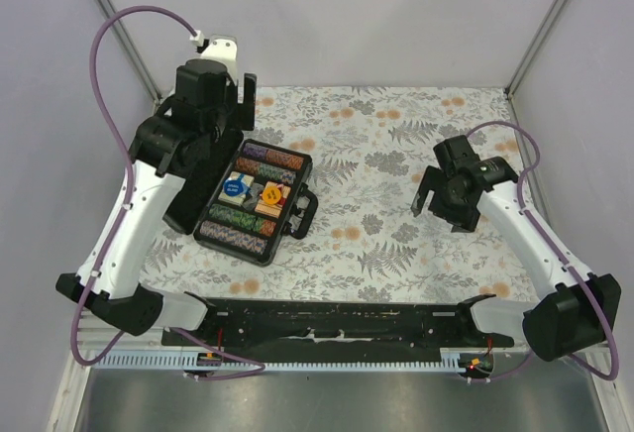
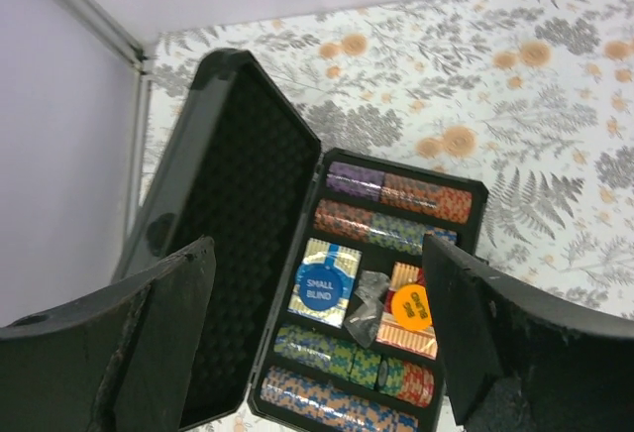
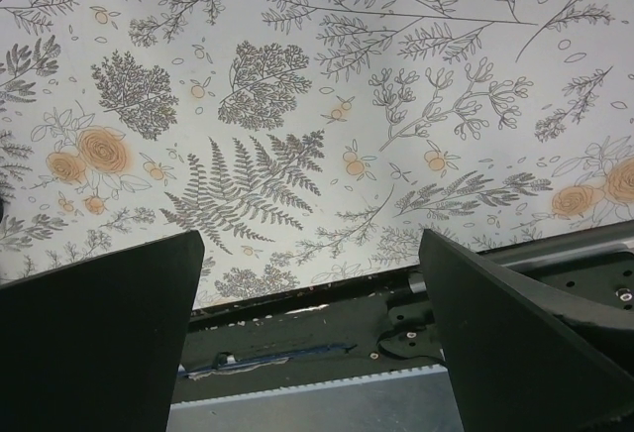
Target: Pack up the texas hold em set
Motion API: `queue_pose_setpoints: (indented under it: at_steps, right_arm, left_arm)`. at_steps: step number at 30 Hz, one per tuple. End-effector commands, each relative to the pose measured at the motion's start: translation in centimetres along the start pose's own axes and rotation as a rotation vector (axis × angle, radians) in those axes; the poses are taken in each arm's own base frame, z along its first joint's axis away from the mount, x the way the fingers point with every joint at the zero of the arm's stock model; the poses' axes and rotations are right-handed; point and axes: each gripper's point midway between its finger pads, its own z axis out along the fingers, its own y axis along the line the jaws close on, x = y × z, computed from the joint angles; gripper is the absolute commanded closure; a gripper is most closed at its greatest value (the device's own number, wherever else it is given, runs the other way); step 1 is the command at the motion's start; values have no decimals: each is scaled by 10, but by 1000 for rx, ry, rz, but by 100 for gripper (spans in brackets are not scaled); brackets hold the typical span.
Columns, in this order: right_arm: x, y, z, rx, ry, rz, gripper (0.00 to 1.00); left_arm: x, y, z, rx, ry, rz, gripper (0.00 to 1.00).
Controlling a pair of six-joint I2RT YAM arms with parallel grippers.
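The black briefcase (image 1: 303, 170) lies open on the left of the table, its foam-lined lid (image 2: 238, 224) folded out to the left. Inside are rows of multicoloured poker chips (image 2: 396, 196), a blue "small blind" chip (image 2: 320, 288) on a blue-white deck, an orange "big blind" chip (image 2: 411, 305) on a reddish card deck (image 2: 404, 336), and a small crumpled clear bag (image 2: 367, 305). My left gripper (image 2: 317, 254) hovers open above the case, holding nothing. My right gripper (image 3: 312, 244) is open and empty over the bare cloth to the right (image 1: 432, 180).
The case handle (image 1: 303, 216) points toward the middle of the table. A floral cloth (image 3: 297, 105) covers the table. A black rail (image 3: 327, 338) runs along the near edge below the right gripper. White walls and corner posts (image 2: 79, 6) enclose the back and sides.
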Motion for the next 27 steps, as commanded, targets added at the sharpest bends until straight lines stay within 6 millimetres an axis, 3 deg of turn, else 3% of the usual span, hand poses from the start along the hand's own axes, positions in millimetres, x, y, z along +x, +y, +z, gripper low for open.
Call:
queue_pose_setpoints:
  at_steps: [1,11,18,27]
  right_arm:
    - [-4,8,5,-55,-21,-22,2]
    - [4,24,11,-156,6,-37,2]
    - [4,23,9,-161,-3,-48,2]
    - [9,25,6,-187,12,-60,2]
  left_arm:
    - [-15,36,-13,-127,-14,27,9]
    - [-12,72,-2,-255,32,42,8]
    - [15,92,10,-365,131,72,8]
    - [59,124,32,-472,246,-42,8]
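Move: The case's open lid stands up beside my left hand: its middle is about 13 cm to the left, only 1 cm or so ahead, and some 27 cm below. The open chip tray lies right under me, its middle about 4 cm back and 36 cm down. In it, at that depth, the blue-button deck is 5 cm left and level, the orange-button deck 5 cm right and 2 cm back. From my right hand the lid is roughly 58 cm left, 13 cm ahead and 4 cm lower. I swing my empty left hand about 11 cm to the left, off the tray and in towards the upright lid, rising a couple of centimetres first and then sinking to end some 3 cm lower. As it goes, the wrist turns counter-clockwise by roughly 20 degrees and tips a little downward, with the fingers staying wide open and clear of the lid. My right hand, also open and empty, eases 2 or 3 cm left and slightly down. ##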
